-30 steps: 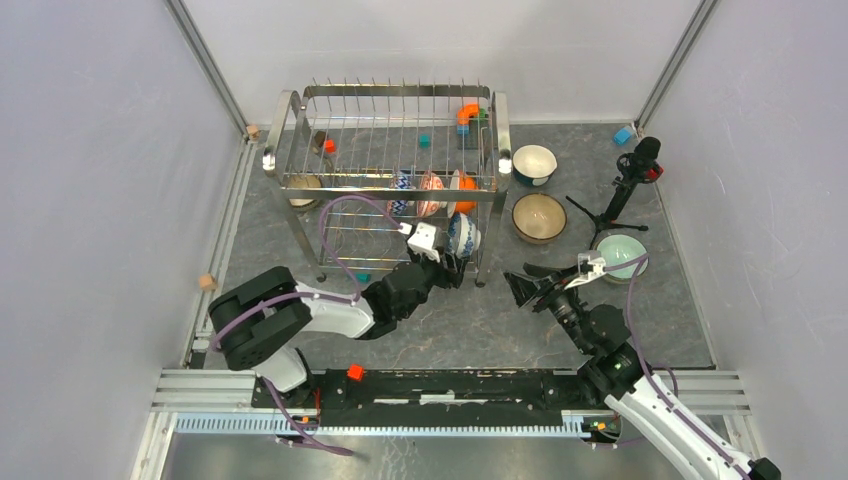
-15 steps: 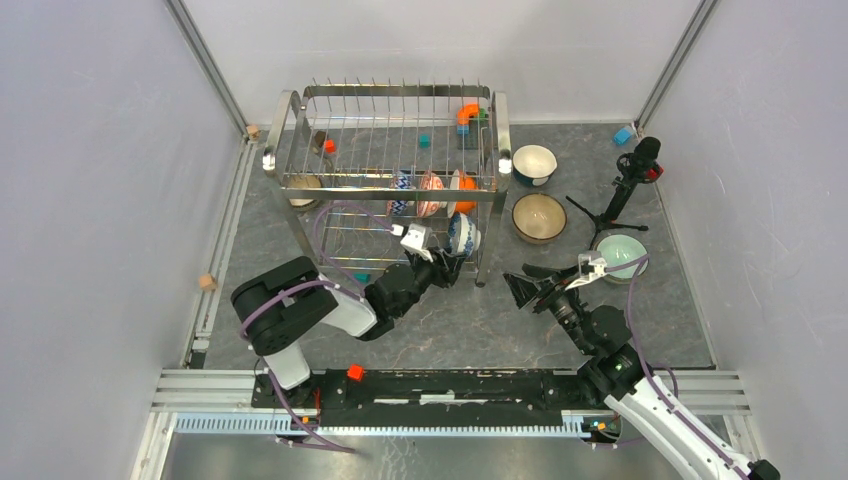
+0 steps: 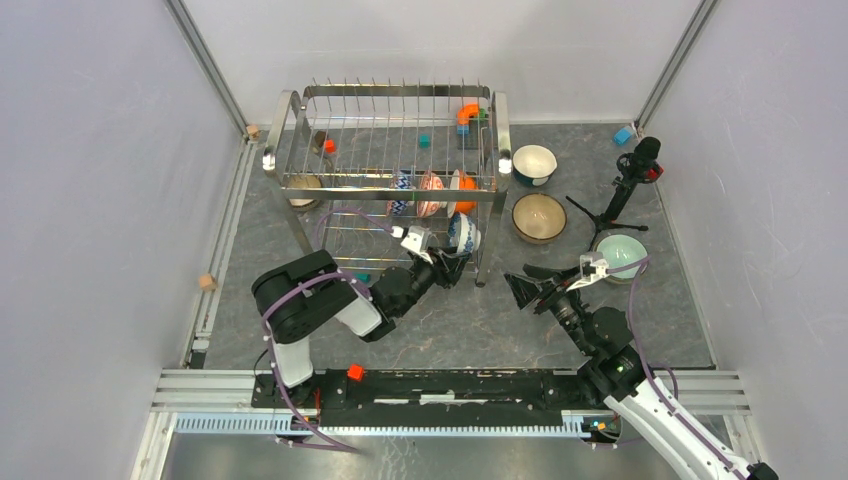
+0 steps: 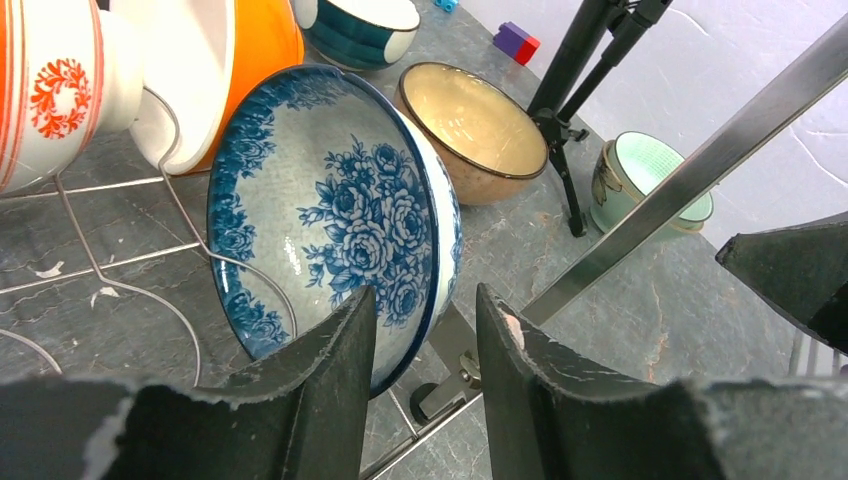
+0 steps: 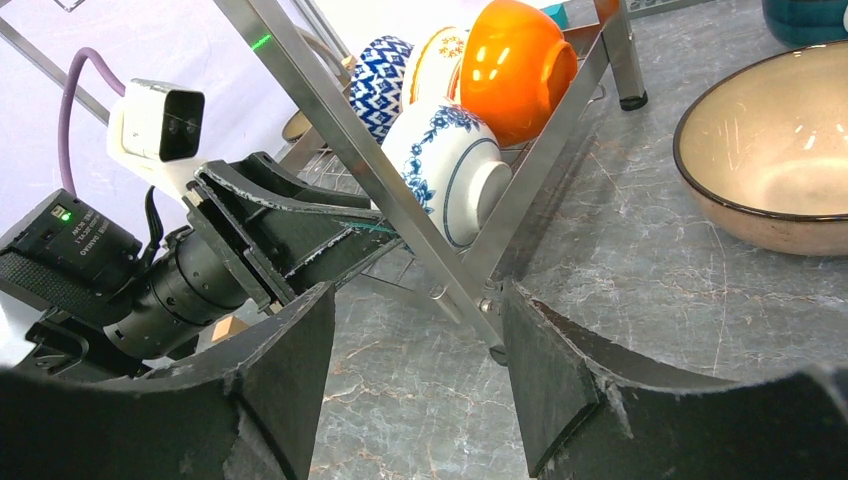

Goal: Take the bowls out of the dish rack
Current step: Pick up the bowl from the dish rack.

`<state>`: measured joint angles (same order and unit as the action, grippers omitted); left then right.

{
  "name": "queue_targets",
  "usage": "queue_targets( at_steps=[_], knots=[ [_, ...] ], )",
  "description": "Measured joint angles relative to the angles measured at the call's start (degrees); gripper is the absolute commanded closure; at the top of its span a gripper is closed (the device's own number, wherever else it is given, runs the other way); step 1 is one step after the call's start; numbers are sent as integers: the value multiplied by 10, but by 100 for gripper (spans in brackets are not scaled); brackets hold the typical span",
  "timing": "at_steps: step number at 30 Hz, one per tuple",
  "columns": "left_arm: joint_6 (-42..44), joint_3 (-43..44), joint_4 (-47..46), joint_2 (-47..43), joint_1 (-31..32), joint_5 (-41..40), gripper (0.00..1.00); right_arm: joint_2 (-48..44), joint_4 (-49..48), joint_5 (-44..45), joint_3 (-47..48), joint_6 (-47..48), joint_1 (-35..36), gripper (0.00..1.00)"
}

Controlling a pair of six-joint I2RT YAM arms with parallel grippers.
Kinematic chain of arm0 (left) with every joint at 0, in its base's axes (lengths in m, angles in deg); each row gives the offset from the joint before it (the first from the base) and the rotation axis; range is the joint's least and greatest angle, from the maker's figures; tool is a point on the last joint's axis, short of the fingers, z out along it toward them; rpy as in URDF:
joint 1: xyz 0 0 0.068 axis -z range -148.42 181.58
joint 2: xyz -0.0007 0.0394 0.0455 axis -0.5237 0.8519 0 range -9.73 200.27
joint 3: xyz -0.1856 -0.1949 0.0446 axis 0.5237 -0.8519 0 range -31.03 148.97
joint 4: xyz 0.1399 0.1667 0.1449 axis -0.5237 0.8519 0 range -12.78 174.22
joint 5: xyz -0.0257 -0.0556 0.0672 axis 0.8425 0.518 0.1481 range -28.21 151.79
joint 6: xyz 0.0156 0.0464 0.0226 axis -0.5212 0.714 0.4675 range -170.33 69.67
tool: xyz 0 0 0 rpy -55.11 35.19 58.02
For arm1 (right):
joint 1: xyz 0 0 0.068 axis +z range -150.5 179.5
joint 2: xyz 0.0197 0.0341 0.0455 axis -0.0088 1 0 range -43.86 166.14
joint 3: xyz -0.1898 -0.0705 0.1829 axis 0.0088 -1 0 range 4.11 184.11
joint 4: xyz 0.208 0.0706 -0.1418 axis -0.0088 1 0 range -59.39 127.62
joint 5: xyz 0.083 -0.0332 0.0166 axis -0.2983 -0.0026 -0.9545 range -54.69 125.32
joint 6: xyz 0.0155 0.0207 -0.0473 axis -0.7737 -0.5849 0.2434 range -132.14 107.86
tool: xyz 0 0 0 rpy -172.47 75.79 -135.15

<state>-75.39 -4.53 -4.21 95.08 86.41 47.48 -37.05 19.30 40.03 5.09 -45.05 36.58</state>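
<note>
The dish rack (image 3: 390,100) stands at the back of the table. On its lower tier a blue floral bowl (image 4: 330,210) stands on edge against a wire prong, at the rack's right front corner (image 3: 462,233). My left gripper (image 4: 425,295) is open, its two fingers straddling that bowl's lower rim; a gap shows between the rim and the right finger. Behind it in the rack are an orange bowl (image 4: 255,45), a red-patterned bowl (image 4: 50,90) and a blue-patterned bowl (image 5: 380,80). My right gripper (image 5: 418,290) hangs open and empty over the table beside the rack's leg.
On the table right of the rack sit a teal-and-white bowl (image 3: 534,163), a brown-rimmed bowl (image 3: 539,217) and a pale green bowl (image 3: 622,253). A black tripod stand (image 3: 620,195) rises between them. Small coloured blocks lie on the table.
My left arm's elbow has swung right and its jaws have narrowed around the blue floral bowl's rim. The right arm has not moved.
</note>
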Motion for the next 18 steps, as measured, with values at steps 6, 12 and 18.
queue_targets(
  at_steps=[6,12,18],
  knots=[
    [0,0,-30,19,-8,13,62,0,3,0,0,2,0,33],
    [2,3,-46,27,-10,25,77,0,3,0,0,2,0,33],
    [12,16,-60,27,-13,31,94,1,4,0,0,6,0,33]
  ],
)
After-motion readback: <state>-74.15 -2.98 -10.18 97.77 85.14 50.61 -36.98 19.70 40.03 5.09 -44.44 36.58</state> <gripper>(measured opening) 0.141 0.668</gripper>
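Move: The blue-and-white bowl stands on edge in the dish rack with its middle about 5 cm ahead of my left fingertips, nearly at their height, the near part of its rim already between my open fingers. The orange bowl is some 13 cm ahead, the red-patterned bowl beside it about 6 cm to the left. The cream bowl on the table lies about 9 cm ahead, 16 cm to my right. From my right hand the blue-and-white bowl is roughly 12 cm ahead, 11 cm left. I shut my left fingers from half open and pinch the near rim of the blue-and-white bowl between them, nearly in place while they close. Towards the end, still closing, I begin to lift, rising about 1.5 cm with a slight drift to the right and forward, the wrist hardly turning. ##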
